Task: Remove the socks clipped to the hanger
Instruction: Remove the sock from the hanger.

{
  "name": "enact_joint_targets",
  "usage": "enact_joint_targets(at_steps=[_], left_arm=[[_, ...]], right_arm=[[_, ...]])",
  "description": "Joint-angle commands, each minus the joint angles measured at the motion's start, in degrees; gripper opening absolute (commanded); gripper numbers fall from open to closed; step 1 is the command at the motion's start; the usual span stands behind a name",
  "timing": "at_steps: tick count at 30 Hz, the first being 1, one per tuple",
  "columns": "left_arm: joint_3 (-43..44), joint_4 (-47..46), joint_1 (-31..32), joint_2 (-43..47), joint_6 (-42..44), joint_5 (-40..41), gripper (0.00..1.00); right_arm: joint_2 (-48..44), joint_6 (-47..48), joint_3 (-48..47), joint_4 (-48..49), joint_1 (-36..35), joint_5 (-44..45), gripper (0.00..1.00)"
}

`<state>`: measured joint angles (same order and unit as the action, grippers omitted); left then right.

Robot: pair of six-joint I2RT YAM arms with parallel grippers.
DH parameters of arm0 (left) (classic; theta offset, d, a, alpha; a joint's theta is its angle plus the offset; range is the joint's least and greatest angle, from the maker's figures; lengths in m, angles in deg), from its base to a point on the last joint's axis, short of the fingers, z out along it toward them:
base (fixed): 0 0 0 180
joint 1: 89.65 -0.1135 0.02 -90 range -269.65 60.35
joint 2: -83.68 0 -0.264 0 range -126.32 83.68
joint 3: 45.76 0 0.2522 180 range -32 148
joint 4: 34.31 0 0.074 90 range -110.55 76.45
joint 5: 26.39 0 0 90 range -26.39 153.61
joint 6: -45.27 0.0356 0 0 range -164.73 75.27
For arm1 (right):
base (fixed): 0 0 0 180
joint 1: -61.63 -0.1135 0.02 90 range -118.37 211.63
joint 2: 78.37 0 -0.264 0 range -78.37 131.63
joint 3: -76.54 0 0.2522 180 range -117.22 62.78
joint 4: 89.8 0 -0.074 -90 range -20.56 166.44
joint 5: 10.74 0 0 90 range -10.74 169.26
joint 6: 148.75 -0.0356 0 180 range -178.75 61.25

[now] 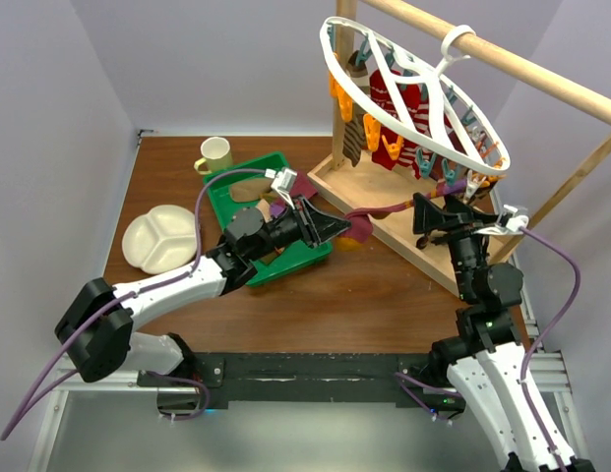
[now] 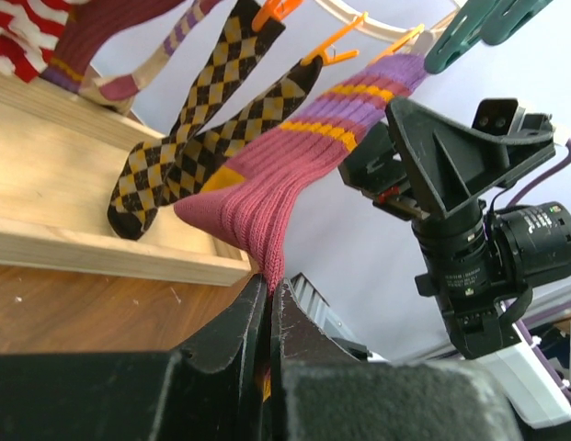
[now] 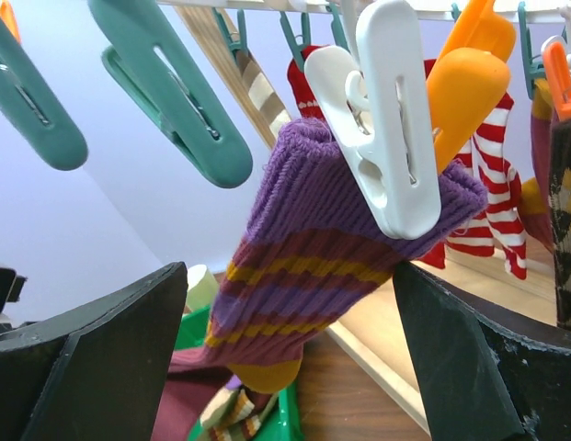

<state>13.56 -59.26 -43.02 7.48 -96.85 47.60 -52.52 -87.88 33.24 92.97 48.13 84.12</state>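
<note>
The white oval hanger hangs from the wooden rail with several socks clipped under it. A maroon sock with purple and yellow stripes stretches from a white clip on the hanger's near side down to my left gripper. The left gripper is shut on that sock's toe end. My right gripper is open, its fingers on either side of the sock's purple cuff, just below the white clip. Argyle socks hang from orange clips beside it.
The wooden stand's base frame lies under the hanger. A green tray holding loose socks sits behind my left arm, with a pale cup behind it and a white divided plate to its left. Teal clips and an orange clip dangle near the right gripper.
</note>
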Motion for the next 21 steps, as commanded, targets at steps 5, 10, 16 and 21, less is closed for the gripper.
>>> enact_joint_targets(at_steps=[5,10,16,21], left_arm=[[2.78,-1.36,-0.23,-0.52,-1.67,-3.24,0.00],[3.74,-1.62,-0.31,-1.31,-0.79,-4.03,0.00],[6.03,-1.97,-0.23,-3.94,0.61,-5.52,0.00],[7.78,-2.59,-0.23,-5.97,1.40,-6.40,0.00]], right_arm=[[1.49,0.65,-2.45,1.67,0.05,0.50,0.61],[1.14,1.61,-5.00,-2.81,-0.04,-0.73,0.13],[0.61,3.02,-9.39,-8.96,0.05,-2.66,0.00],[-0.53,5.13,-13.69,-13.19,0.05,-2.93,0.00]])
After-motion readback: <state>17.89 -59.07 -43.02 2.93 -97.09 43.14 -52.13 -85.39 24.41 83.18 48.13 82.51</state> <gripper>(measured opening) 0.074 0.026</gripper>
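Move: The striped purple sock's cuff is between the right hand's open fingers, about 2 cm ahead, 1 cm right and 1 cm up. The white clip on it sits some 2 cm ahead, 3 cm right and 5 cm up from that hand; a teal clip is roughly 2 cm ahead, 4 cm left and 6 cm up. From the left hand, already pinching the sock's lower end, the cuff lies about 5 cm ahead, 22 cm right and 7 cm higher. Right fingers close on the striped sock's cuff, then rise about 3 cm; the left keeps its lower end pinched. ##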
